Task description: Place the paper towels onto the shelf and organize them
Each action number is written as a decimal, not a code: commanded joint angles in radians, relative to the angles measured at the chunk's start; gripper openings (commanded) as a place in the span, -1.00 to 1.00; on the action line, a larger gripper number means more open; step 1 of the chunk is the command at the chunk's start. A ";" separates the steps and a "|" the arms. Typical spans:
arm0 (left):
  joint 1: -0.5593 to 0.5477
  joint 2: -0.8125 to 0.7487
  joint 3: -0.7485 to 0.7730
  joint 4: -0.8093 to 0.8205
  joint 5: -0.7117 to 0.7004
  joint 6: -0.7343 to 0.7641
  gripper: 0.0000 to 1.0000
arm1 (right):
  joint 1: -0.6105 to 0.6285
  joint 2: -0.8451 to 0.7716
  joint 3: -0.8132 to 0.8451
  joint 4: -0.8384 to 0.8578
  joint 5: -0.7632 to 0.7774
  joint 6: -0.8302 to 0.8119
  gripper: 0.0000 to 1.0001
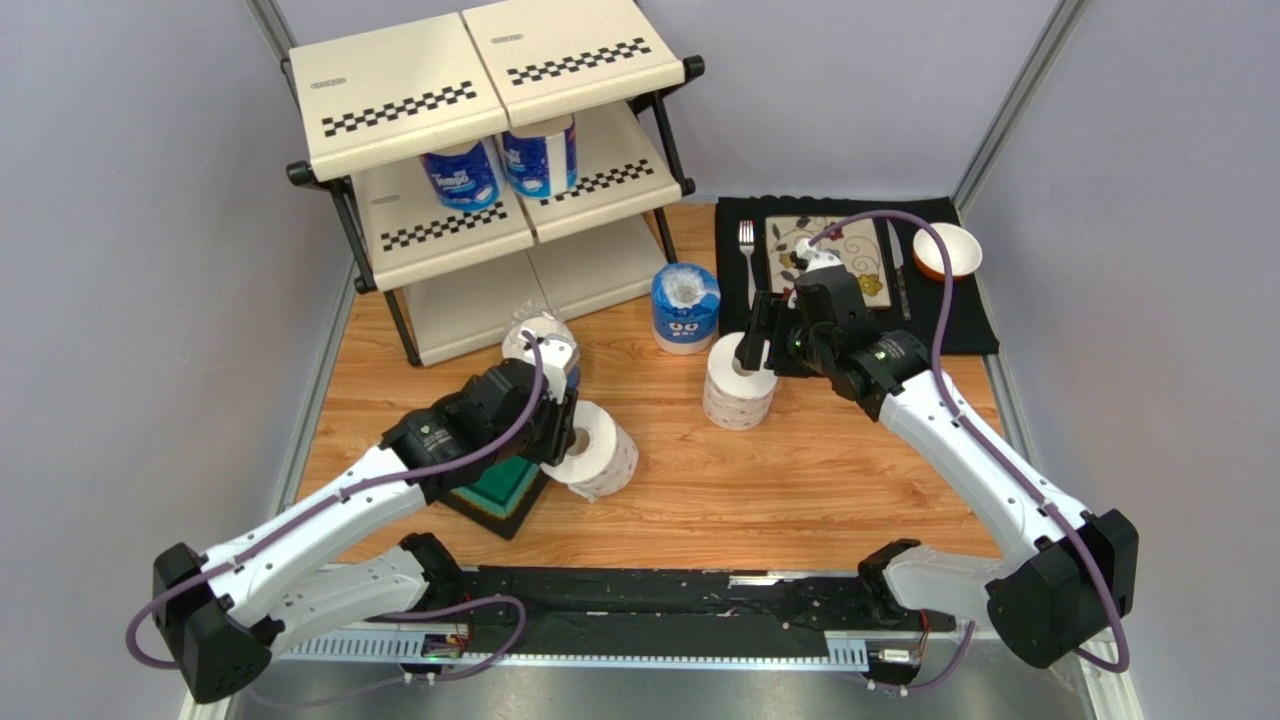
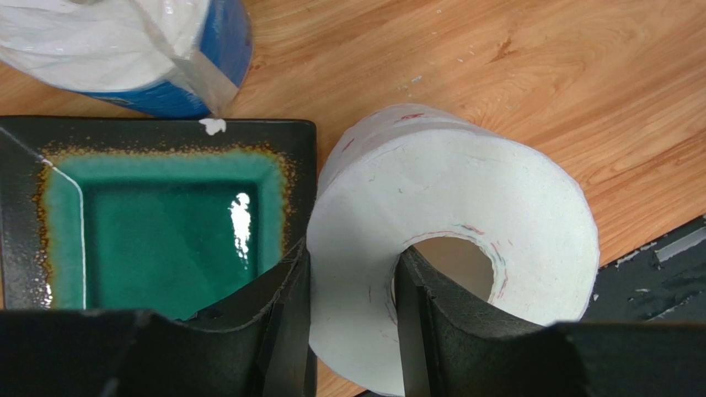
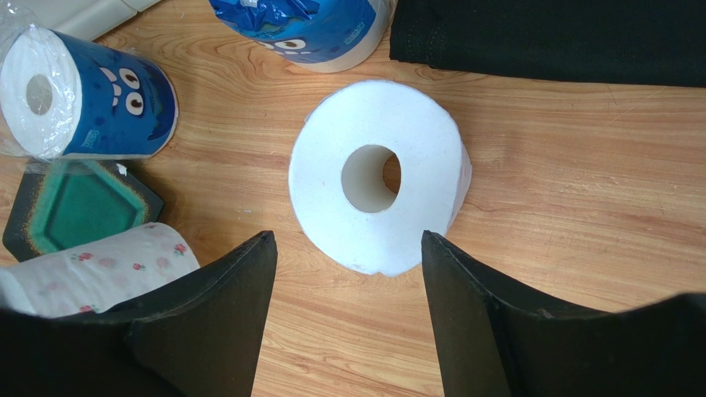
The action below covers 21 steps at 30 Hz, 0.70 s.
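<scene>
The shelf [image 1: 496,90] stands at the back left with two blue-wrapped paper towels [image 1: 499,162] on its middle tier. My left gripper [image 1: 564,428] [image 2: 352,281] is shut on the wall of a faintly patterned white roll [image 1: 604,453] [image 2: 464,190], one finger inside the core and one outside. Another faintly patterned white roll [image 1: 739,387] [image 3: 323,182] stands upright mid-table. Just behind it my right gripper [image 1: 759,338] [image 3: 344,244] is open, with the roll beyond its fingertips. Another blue-wrapped roll [image 1: 685,308] [image 3: 315,29] stands near the shelf, and one [image 1: 538,342] [image 3: 124,99] stands upright by the left arm.
A square green-glazed dish [image 1: 504,488] [image 2: 166,240] sits right beside the held roll. A black placemat [image 1: 962,323] with a plate, a fork and an orange bowl [image 1: 947,251] covers the back right. Grey walls close in the table.
</scene>
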 commanded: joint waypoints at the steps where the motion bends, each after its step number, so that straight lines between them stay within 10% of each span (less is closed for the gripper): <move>1: -0.074 0.047 0.027 0.100 -0.101 -0.037 -0.67 | -0.003 -0.015 0.005 0.015 0.009 -0.003 0.36; 11: -0.132 0.090 -0.018 0.183 -0.078 -0.060 -0.42 | -0.003 -0.009 0.010 0.017 0.003 -0.007 0.36; 15: -0.146 0.099 -0.024 0.189 -0.083 -0.056 0.17 | -0.003 -0.004 0.007 0.020 -0.002 -0.003 0.36; 21: -0.146 0.053 -0.050 0.194 -0.100 -0.059 0.53 | -0.003 0.000 0.004 0.020 -0.006 -0.003 0.36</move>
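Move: About 8 cm to the left hand's right, level with it in reach and some 10 cm below, is the bare table spot for the flowered paper roll it already holds by the wall. The green plate lies roughly 10 cm to the hand's left and 3 cm farther out; the blue-wrapped roll stands about 14 cm ahead and 2 cm left, the bare roll 10 cm ahead and 24 cm right. From the right hand the spot is 19 cm left, 10 cm back and 14 cm below. Carrying the flowered roll away from the green plate, the left hand goes about 4 cm right, at first also sinking some 2 cm to set the roll on the table. Near the end of that travel the fingers open, one over the core hole and one outside the wall, and the hand begins to ease up; the wrist hardly turns. ##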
